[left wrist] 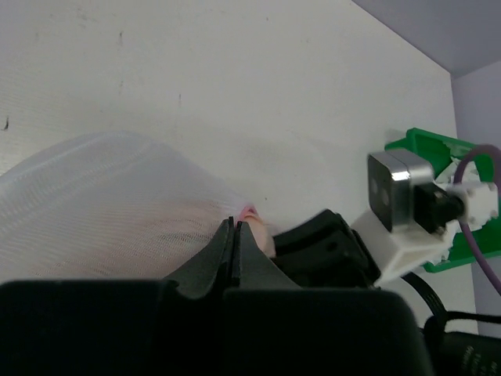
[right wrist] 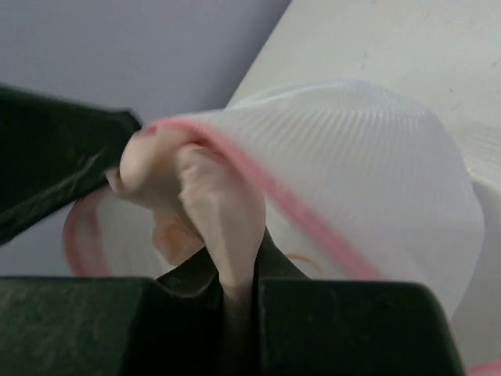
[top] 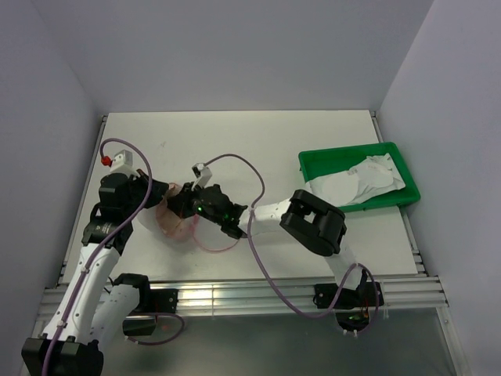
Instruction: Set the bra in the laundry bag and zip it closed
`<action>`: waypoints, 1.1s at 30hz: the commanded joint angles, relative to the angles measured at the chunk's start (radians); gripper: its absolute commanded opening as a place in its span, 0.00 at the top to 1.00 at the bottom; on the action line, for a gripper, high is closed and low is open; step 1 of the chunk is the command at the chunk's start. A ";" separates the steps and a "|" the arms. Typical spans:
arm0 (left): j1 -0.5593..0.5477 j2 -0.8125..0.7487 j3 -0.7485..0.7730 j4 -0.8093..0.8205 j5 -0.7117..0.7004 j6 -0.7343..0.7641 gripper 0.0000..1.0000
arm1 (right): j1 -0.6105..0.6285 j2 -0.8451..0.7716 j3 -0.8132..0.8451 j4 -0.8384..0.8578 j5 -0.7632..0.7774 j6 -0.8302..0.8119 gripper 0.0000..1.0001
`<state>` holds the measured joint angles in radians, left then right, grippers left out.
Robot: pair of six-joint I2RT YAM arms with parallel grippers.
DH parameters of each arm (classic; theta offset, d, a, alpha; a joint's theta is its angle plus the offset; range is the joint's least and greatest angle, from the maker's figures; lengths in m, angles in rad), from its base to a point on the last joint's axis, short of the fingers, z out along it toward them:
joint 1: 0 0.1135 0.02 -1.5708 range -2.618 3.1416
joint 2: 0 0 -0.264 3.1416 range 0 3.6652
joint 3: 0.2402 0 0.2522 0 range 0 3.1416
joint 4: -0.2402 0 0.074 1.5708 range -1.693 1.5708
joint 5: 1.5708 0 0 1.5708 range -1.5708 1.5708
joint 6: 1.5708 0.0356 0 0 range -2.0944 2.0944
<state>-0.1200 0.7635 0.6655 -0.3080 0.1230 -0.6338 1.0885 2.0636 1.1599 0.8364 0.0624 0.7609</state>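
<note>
The laundry bag is a white mesh pouch held up left of centre over the table, with a pink zip line round its rim. My left gripper is at the bag's upper edge, and its jaws are pressed shut on the mesh rim. My right gripper faces it across the opening. It is shut on a fold of the pale pink-beige bra, which bunches up at the mouth of the bag. A bit of the bra shows beside the left fingertips.
A green plastic tray at the right side of the table holds white mesh items. Purple cables loop over the table near both wrists. The right arm's elbow is over the right half of the table.
</note>
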 commanded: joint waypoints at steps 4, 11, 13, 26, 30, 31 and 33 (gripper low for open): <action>0.002 -0.032 -0.015 0.037 0.083 -0.021 1.00 | -0.012 0.069 0.265 -0.351 -0.010 -0.048 1.00; 0.002 -0.026 -0.013 0.024 0.029 -0.069 1.00 | -0.025 0.153 0.437 -0.565 0.057 -0.014 1.00; 0.002 -0.026 -0.021 0.030 0.004 -0.082 1.00 | -0.027 0.148 0.439 -0.566 0.083 -0.005 0.99; 0.002 -0.075 -0.118 0.082 -0.115 -0.187 1.00 | -0.062 -0.077 0.226 -0.620 -0.030 -0.047 0.17; 0.002 -0.073 -0.124 0.104 -0.105 -0.190 1.00 | -0.091 -0.183 0.129 -0.654 -0.053 -0.092 0.07; 0.002 -0.070 -0.119 0.106 -0.103 -0.188 1.00 | -0.098 -0.201 0.115 -0.660 -0.056 -0.109 0.05; 0.002 -0.069 -0.118 0.107 -0.099 -0.187 1.00 | -0.114 -0.244 0.093 -0.694 -0.093 -0.117 0.02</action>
<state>-0.1173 0.7002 0.5442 -0.2611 0.0292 -0.8093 0.9997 1.9175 1.2781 0.1722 0.0219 0.6926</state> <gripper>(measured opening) 0.013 0.968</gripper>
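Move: The bra hangs pinched in the right fingers, its bulk about 4 cm back of and 5 cm below that hand. The laundry bag's middle lies some 5 cm to the right hand's left, 2 cm back and 6 cm down, and the open lid about 13 cm to its right, 7 cm back and 12 cm lower. The left hand holds the bag's rim; from it the bag's middle is roughly 6 cm back, 2 cm left and 11 cm below. Leftward and forward, then down about 5 cm, the right hand pushes the bra deeper into the bag's mouth, tipping its fingers down some 20 degrees. There they open wide and let go, and the hand draws out to the right about 9 cm, rising and easing back a little. The left hand keeps its pinch on the rim, dipping around 3 cm. ##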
